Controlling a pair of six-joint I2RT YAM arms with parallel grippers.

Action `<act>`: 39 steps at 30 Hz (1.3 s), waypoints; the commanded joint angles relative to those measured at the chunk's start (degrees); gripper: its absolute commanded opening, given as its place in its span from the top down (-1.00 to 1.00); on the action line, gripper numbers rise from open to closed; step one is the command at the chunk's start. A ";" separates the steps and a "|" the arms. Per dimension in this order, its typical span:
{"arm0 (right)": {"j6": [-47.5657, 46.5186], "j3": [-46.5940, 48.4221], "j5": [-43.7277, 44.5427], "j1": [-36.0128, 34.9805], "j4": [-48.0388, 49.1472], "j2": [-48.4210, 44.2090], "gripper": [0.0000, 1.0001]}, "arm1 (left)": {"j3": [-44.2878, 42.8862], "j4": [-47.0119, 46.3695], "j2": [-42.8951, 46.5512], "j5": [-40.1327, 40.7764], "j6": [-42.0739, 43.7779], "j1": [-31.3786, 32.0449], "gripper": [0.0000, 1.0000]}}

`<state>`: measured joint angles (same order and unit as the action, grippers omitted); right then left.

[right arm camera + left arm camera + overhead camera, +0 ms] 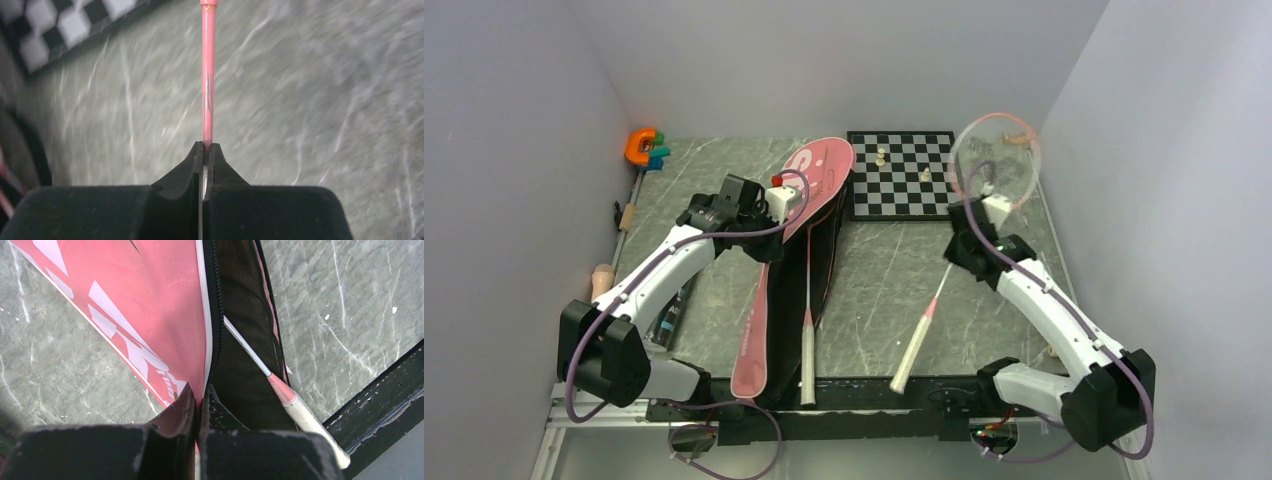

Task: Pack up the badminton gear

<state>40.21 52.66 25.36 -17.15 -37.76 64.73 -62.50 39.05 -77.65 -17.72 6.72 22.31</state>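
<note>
The long pink bag (754, 340) lies down the middle of the table, unzipped, its black inside (240, 375) showing. One racket lies in the opening, its white handle (807, 365) sticking out at the near end; the left wrist view shows its handle (307, 415) and thin shaft. My left gripper (772, 235) is shut on the bag's pink flap edge (200, 397). The second racket has its pink-framed head (996, 158) raised at the far right and its handle (912, 352) low. My right gripper (962, 262) is shut on its pink shaft (207, 90).
A black-and-white chessboard (902, 195) with pale pieces (881, 157) lies at the back, right beside the bag's far end. An orange C-shaped toy (638, 147) sits in the far left corner. Grey walls close in both sides; a black rail (864, 385) runs along the near edge.
</note>
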 commanded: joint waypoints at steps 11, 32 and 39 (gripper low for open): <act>14.10 10.73 0.81 -47.45 -28.59 3.98 1.00 | -5.66 -2.66 -3.80 0.00 -2.01 -0.24 1.00; 15.38 11.56 -5.49 -65.81 -27.45 19.61 1.00 | -3.70 -3.28 -2.42 -0.16 -2.37 -0.25 1.00; 16.84 9.16 -6.88 -66.50 -28.01 18.28 1.00 | -3.60 -3.28 -2.34 -0.14 -2.33 -0.25 1.00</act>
<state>56.55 62.24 20.43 -83.09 -65.25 84.53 -65.28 38.81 -82.39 -17.12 5.06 22.31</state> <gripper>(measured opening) 0.033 0.036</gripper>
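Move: My right hand holds the second racket by its shaft just below the head. The bag's open mouth lies about 41 cm to its left, 5 cm back and 14 cm below. The chessboard is 11 cm left and 30 cm ahead, and the packed racket's handle 40 cm left and 27 cm back. From my left hand, which pinches the raised flap, the mouth is some 7 cm right, 5 cm back and 12 cm below. I sweep the gripped racket back about 24 cm and left about 19 cm towards the bag's mouth, fast at first and then easing off while sinking some 6 cm. My right wrist turns roughly 50 degrees counter-clockwise, bringing the head round beside my left fingers. My left hand keeps pinching the flap and shifts it only slightly forward and down. ##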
